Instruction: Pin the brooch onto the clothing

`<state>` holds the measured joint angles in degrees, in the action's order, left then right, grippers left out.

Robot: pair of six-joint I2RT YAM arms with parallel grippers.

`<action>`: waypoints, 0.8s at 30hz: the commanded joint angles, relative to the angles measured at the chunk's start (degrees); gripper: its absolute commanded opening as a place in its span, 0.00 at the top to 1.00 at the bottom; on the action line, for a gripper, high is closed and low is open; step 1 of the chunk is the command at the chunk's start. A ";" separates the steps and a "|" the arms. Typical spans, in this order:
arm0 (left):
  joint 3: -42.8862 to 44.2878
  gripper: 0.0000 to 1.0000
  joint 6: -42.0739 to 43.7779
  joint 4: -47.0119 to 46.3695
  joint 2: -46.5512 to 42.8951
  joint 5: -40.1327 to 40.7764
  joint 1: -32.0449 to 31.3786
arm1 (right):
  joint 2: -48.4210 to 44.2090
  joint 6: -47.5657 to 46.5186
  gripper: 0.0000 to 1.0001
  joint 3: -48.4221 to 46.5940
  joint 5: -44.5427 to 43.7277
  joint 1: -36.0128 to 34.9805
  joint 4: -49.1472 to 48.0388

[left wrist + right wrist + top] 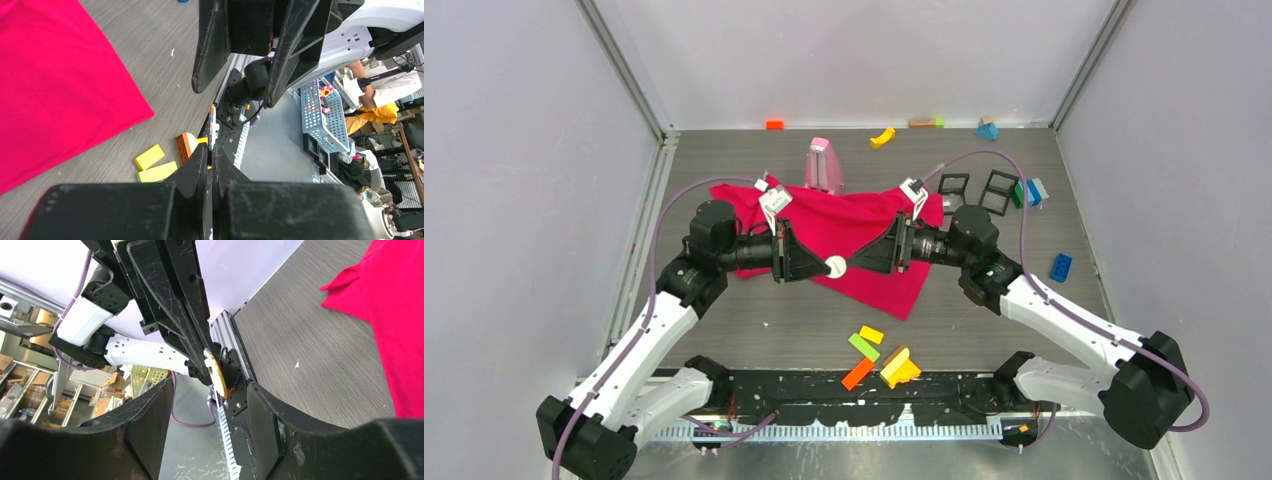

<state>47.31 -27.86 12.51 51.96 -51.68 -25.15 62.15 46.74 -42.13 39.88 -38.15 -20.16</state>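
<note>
The clothing is a crimson-pink shirt spread wrinkled on the grey table, also seen in the left wrist view and the right wrist view. The brooch, a small round white and yellow disc, hangs above the shirt's front edge. My left gripper is shut on the brooch; the right wrist view shows the brooch pinched at the left fingertips. My right gripper faces it tip to tip, open, its fingers apart and off the brooch.
Yellow, green and orange blocks lie near the front edge, also in the left wrist view. A pink object stands behind the shirt. Black frames and a blue block lie to the right.
</note>
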 commanded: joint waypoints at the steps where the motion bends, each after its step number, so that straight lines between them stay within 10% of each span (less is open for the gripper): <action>1: -0.49 1.00 -0.16 -5.30 -1.07 -0.62 0.27 | 1.20 3.66 0.39 0.41 -0.98 -1.23 -9.95; 24: -0.99 1.00 -1.58 -7.13 -0.76 -1.90 0.80 | 6.64 4.93 0.66 1.55 1.38 -3.33 -13.41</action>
<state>46.57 -29.32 8.49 51.86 -52.29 -24.64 68.34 51.62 -40.58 40.77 -41.19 -29.67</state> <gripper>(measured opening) 0.024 0.372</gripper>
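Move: The brooch, still pinched by its rim in my shut left fingertips, lies about 1 cm to the right of my left hand point. From my open right hand it is some 3 cm to the left, about level fore and aft and roughly 1 cm lower. Some 25 cm below my right hand lie the clothing, its middle about 21 cm ahead and 3 cm left, and the yellow block, about 2 cm ahead and 4 cm right. My left hand stays all but still and keeps its pinch on the brooch while my right hand, fingers pointing left, slides about 2.5 cm left to bring its open tips around the brooch's free side. Then it sinks about 1 cm as its fingers start to close, from well open to roughly a third open. ##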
